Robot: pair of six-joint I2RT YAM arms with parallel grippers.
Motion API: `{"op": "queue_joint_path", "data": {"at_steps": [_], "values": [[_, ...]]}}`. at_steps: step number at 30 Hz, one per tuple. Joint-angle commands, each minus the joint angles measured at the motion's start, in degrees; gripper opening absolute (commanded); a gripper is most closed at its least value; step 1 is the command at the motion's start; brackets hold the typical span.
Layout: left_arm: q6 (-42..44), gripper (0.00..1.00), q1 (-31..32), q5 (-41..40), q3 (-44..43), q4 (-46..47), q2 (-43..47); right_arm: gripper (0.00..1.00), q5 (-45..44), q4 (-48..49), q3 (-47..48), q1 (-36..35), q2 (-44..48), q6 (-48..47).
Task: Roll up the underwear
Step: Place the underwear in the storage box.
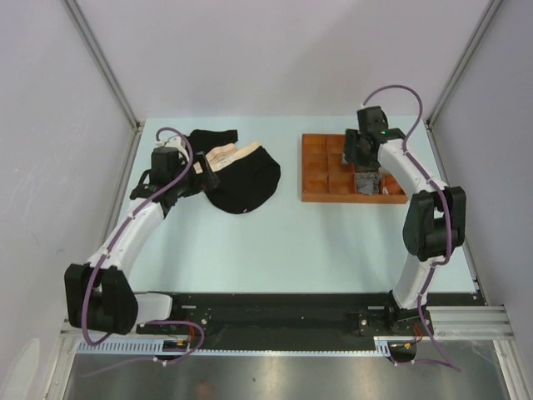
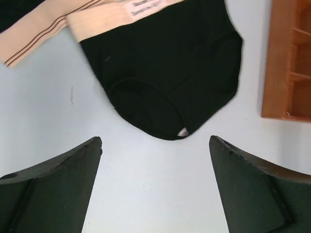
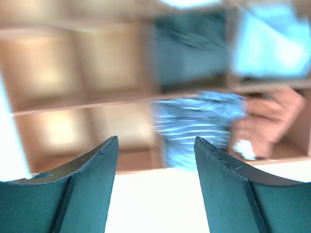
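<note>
A black brief with a beige waistband lies flat on the table left of centre. A second black brief lies behind it, and its beige band shows in the left wrist view. My left gripper is open just short of the flat brief's lower edge, with only bare table between its fingers. The grey striped boxer sits bunched in a near compartment of the brown tray, a white tag beside it. My right gripper hovers over it, open and holding nothing.
The tray's wooden wall lies just right of the flat brief. White enclosure walls and metal posts border the table on three sides. The right wrist view is blurred.
</note>
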State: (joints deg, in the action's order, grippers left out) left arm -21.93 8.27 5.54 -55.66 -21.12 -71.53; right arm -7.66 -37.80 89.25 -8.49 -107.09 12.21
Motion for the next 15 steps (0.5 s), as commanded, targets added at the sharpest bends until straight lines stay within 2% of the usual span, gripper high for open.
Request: {"op": "queue_joint_path", "data": {"at_steps": [1,4,6,9,10,15], "values": [[-8.03,0.90,-4.22,-4.66,0.10,5.53,-5.10,0.68,0.19,-1.05,4.97,-10.64,5.31,0.09],[-10.23,0.79,-5.11,-5.28,-0.58,9.43,-11.68,0.68,2.29,3.59,2.17,-16.10,6.54,2.37],[-11.11,0.76,-5.02,-4.84,-2.34,10.75,-16.60,0.68,5.19,11.15,-0.82,-21.20,7.42,3.52],[-12.16,0.71,-5.02,-2.74,-2.52,15.40,-20.92,0.67,9.59,14.33,-1.89,-25.78,5.05,6.95],[-12.34,0.66,-5.02,-2.38,-2.79,16.46,-21.72,0.67,10.29,14.94,-1.98,-26.57,4.53,7.39],[-12.08,0.64,-4.67,-2.99,-5.94,15.94,-27.08,0.67,13.11,16.44,-2.07,-29.74,3.29,8.80]]}}
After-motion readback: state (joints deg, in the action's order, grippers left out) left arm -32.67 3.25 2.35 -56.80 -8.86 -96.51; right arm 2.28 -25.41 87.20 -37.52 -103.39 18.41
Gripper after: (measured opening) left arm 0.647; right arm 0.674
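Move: The near black underwear lies about 13 cm ahead of the left hand, 9 cm to its right and some 17 cm below. From the left hand, the far black underwear is about 22 cm ahead and 10 cm left. From the right hand, the near black underwear is roughly 41 cm left, 3 cm ahead and 11 cm below. The storage box's middle is about 5 cm ahead; the striped roll is 4 cm right and 1 cm ahead. Both hands close in on the near black underwear, with no touch to be seen yet. The empty right hand sweeps some 26 cm left off the box, rising at first and drawing back, turning about 30 degrees counter-clockwise, its fingers keeping their part-open gap. The left dives about 12 cm and reaches forward and slightly left to the left edge, tipping down, its fingers closing partway. ##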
